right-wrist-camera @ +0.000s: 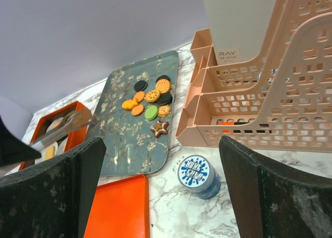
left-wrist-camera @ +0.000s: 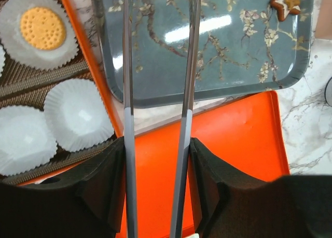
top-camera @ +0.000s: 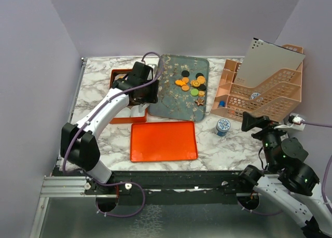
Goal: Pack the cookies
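The cookies [top-camera: 191,84] lie bunched at the far right of a grey-blue flowered tray [top-camera: 174,103]: mostly orange, some black, one green [right-wrist-camera: 151,112] and a brown star [right-wrist-camera: 160,127]. One more orange cookie [left-wrist-camera: 42,28] rests in a white paper liner inside the orange box [top-camera: 118,75]. My left gripper [left-wrist-camera: 157,144] is half open around metal tongs [left-wrist-camera: 128,67] that reach out over the tray's near left part; their tips are cut off in the left wrist view. The tongs [right-wrist-camera: 65,125] carry nothing that I can see. My right gripper [right-wrist-camera: 161,144] hangs open and empty, near the table's right front.
Empty white liners [left-wrist-camera: 78,113] fill the orange box. An orange lid [top-camera: 163,141] lies flat in front of the tray. A small blue-and-white tin [top-camera: 223,126] stands beside a pink mesh organiser [top-camera: 264,90] at the right. Purple walls close in the table.
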Tool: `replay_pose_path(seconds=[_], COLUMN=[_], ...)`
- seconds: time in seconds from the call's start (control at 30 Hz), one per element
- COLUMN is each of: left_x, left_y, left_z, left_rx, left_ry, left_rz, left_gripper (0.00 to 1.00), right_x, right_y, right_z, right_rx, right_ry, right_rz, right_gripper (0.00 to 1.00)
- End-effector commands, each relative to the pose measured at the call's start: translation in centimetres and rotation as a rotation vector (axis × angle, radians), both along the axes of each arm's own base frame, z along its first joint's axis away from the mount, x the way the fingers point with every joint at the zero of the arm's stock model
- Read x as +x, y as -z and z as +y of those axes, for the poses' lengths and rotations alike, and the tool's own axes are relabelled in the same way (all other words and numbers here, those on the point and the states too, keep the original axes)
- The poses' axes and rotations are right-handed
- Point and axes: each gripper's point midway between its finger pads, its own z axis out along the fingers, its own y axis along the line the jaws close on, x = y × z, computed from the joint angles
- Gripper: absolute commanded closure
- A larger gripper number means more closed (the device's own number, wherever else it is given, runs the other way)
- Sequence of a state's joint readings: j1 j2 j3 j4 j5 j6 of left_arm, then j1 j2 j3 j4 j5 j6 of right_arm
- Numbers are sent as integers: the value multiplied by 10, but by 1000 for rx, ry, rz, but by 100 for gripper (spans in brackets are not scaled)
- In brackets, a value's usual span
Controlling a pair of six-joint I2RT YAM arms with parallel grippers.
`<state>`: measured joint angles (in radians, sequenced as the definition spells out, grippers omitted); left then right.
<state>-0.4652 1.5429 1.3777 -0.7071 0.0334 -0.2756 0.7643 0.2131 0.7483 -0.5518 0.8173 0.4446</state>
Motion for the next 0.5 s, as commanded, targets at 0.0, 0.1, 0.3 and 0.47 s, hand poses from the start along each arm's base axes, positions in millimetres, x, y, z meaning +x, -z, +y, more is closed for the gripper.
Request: replay_pose_path(seconds=[0.0, 0.1, 0.3, 0.47], left_x=[24, 34, 52, 68], left_y=[-20, -18, -3, 11], left_z=[-27, -37, -48, -49], left_rx=[-52, -42, 22, 66], left_ry=[120, 198, 365, 470], left_rz=[-70, -79, -106, -126], left_gripper=[49, 48, 46, 45], right_x=[10, 15, 20, 24], right_y=[5, 9, 10, 19], right_z=[23, 33, 51, 68], right_rx=[-3, -17, -27, -14], right_ry=[-73, -99, -164, -223], right_rz=[6, 18, 19, 33], right_gripper=[0, 0, 0, 0])
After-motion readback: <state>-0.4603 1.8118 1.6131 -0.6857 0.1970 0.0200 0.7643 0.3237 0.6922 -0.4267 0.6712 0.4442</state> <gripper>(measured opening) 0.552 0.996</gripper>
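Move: The leftmost orange cookie on the tray, toward which the left hand's empty tongs are headed, lies about 13 cm ahead of that hand, 12 cm to its right and some 16 cm below. A black cookie sits about 5 cm beyond that cookie and 3 cm to its right; the green cookie is 5 cm nearer and 7 cm to its right. The cookie box is about 13 cm left and 6 cm ahead of the left hand. From the right hand, the orange cookie is roughly 30 cm ahead and 22 cm left. The tongs, still gripped in the left hand, are carried away from the box and over the tray towards the orange cookies, about 5 cm forward and 4 cm right, sinking slightly at the end while the wrist turns some 20 degrees clockwise. The empty right hand, wide open, drifts about 5 cm left and a little forward. ##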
